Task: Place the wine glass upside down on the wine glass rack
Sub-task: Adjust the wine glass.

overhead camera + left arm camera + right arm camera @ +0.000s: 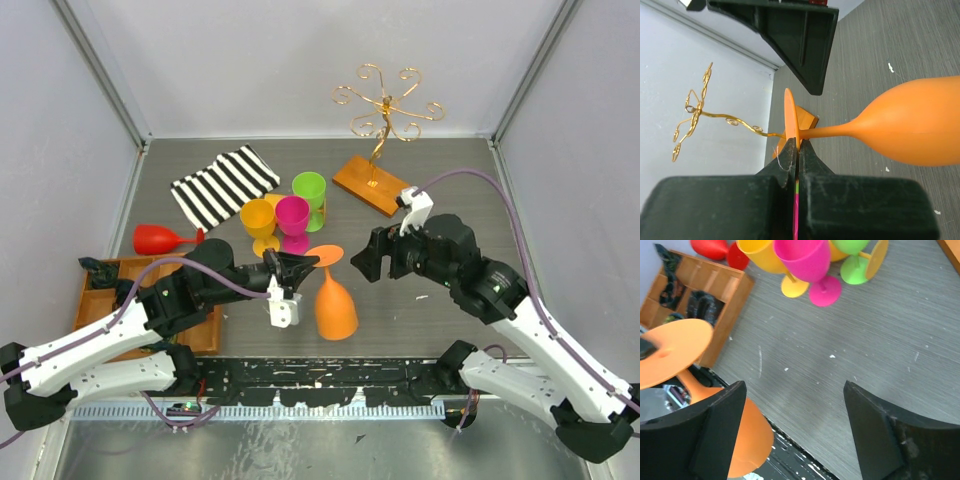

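The orange wine glass [335, 308] is upside down, bowl low and foot [325, 255] up, near the table's front edge. My left gripper [303, 264] is shut on the rim of its foot; in the left wrist view the fingers pinch the foot disc [790, 115] and the bowl [912, 130] extends right. My right gripper [372, 258] is open and empty just right of the foot; in the right wrist view [794, 387] the glass [675, 350] sits at its left. The gold wire rack [385, 100] stands on its wooden base [368, 185] at the back, also in the left wrist view [695, 117].
Yellow [258, 218], pink [293, 218] and green [310, 190] glasses stand in a cluster mid-table. A red glass [160, 239] lies at the left. A striped cloth [224, 184] lies behind it. A compartmented wooden tray [105, 300] sits under the left arm.
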You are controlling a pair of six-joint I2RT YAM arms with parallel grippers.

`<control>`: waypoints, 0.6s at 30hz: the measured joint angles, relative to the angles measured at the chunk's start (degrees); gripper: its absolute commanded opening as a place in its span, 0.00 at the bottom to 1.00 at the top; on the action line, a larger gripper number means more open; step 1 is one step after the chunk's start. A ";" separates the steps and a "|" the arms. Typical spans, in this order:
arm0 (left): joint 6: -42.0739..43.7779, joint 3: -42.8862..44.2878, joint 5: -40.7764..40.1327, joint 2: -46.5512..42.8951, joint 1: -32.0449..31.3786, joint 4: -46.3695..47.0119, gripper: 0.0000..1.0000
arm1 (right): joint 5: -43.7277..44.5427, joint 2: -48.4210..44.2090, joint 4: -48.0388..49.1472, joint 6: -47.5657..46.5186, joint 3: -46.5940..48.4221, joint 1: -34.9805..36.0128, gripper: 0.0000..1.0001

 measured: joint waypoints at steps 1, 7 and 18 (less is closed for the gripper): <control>0.11 0.00 -0.11 0.00 0.00 -0.07 0.00 | -0.66 -0.61 1.09 0.00 -0.37 0.00 0.68; 0.52 0.00 -0.76 0.00 0.00 -0.09 0.00 | -6.14 -8.13 12.74 0.87 -7.39 0.00 0.58; 0.74 0.00 -1.64 0.00 0.00 -0.22 0.00 | -12.31 -9.94 32.17 3.41 -19.52 2.47 0.55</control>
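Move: The left hand already grips the foot of the upside-down orange wine glass, whose middle is about 3 cm to its right, 1 cm ahead and 7 cm below. From the open right hand, that glass's middle lies some 8 cm left, 5 cm back and 3 cm lower. On the table about 15 cm below the right hand stand the pink glass, roughly 21 cm ahead and 17 cm left, and the yellow glass, 22 cm ahead and 24 cm left. Right hand arcs up then down, about 5 cm left and slightly back towards the wine glass, fingers half-closing. ##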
